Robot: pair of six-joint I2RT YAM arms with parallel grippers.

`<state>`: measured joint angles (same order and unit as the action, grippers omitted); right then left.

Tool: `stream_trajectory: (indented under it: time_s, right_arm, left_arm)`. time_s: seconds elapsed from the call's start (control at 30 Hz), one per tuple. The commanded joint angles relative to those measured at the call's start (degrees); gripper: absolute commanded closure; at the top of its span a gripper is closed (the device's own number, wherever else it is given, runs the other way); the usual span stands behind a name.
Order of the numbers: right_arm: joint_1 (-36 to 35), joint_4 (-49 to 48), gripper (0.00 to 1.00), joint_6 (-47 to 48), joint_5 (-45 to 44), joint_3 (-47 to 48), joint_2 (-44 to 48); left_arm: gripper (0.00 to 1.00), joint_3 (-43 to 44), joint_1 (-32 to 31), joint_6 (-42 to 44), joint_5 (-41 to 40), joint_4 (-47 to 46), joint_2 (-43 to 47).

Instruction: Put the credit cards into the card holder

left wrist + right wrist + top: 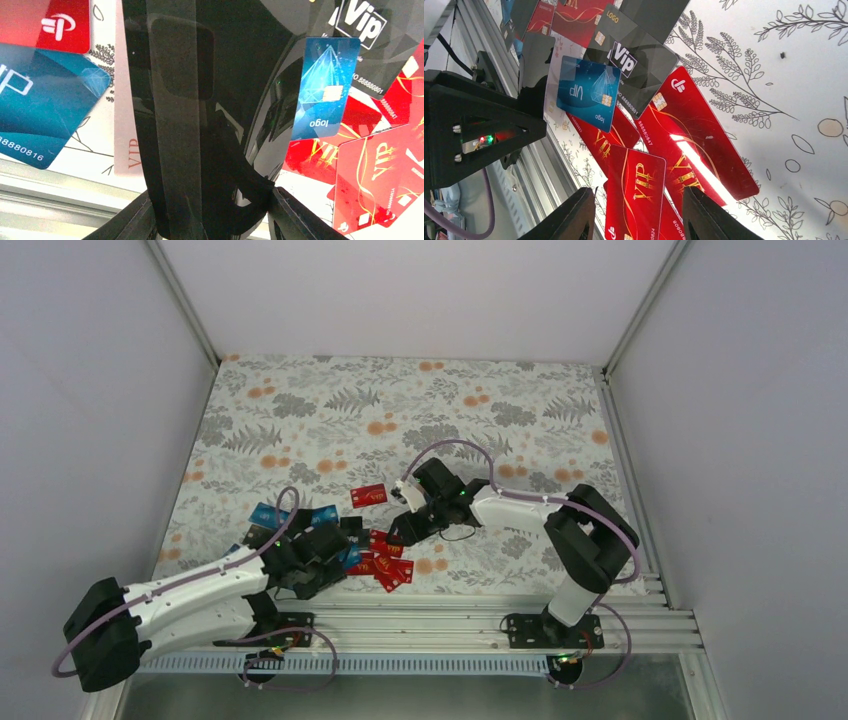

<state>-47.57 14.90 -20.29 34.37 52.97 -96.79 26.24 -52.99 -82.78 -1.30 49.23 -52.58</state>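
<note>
My left gripper (212,210) is shut on the dark card holder (200,100), with one finger pressed against each side. A light blue card (325,87) lies at the holder's right edge; the right wrist view shows the same blue card (589,92) against the holder (535,60). My right gripper (639,212) hangs open over a red VIP card (634,195) that lies on other red cards (704,145). A black Vip card (639,65) lies beyond them. In the top view both grippers, left (335,545) and right (400,530), are near the red pile (390,565).
A lone red card (369,495) lies farther back, and blue cards (268,512) lie behind the left arm. A white VIP card (127,125) lies under the holder. The aluminium rail (430,620) runs along the near edge. White walls enclose the flowered cloth (400,410).
</note>
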Motion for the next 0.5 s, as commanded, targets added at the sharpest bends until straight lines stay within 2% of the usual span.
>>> stream_trajectory:
  time_s: [0.0,0.2,0.47]
  right_arm:
    - [0.8,-1.2,0.54,-1.4,-1.2,0.9,0.9]
    - [6.1,-3.2,0.54,-3.2,3.5,-0.9,4.9]
    - [11.9,-3.9,0.53,-5.3,17.2,-1.1,9.4]
  left_arm:
    - [0.63,1.9,0.1,1.9,-1.4,1.1,-0.3]
    - [0.63,6.6,-0.2,7.3,-5.1,0.1,-1.3]
    - [0.63,17.7,-0.9,20.5,-9.6,-2.3,-6.4]
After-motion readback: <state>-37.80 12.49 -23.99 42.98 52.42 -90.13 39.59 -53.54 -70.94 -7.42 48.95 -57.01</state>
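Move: The left hand already holds a black card. The card holder lies about 19 cm ahead of it, 27 cm to its right and 3 cm below. A lone red card is 20 cm ahead and 10 cm right of the left hand, the small blue card 5 cm ahead and 5 cm right. The right hand is empty; from it the holder is some 8 cm ahead, 9 cm right and 6 cm below, the upper VIP card 1 cm back and 3 cm left. Keep the black card pinched and bring the left gripper up about 6 cm and forward 5 cm, drifting right towards the card holder, gathering speed; let its fingers swing forward and turn slightly clockwise. Meanwhile take the empty right gripper forward, then up about 6 cm and slightly right, off from above the red cards, its fingers tilting some 10 degrees nearer level, gap unchanged. ##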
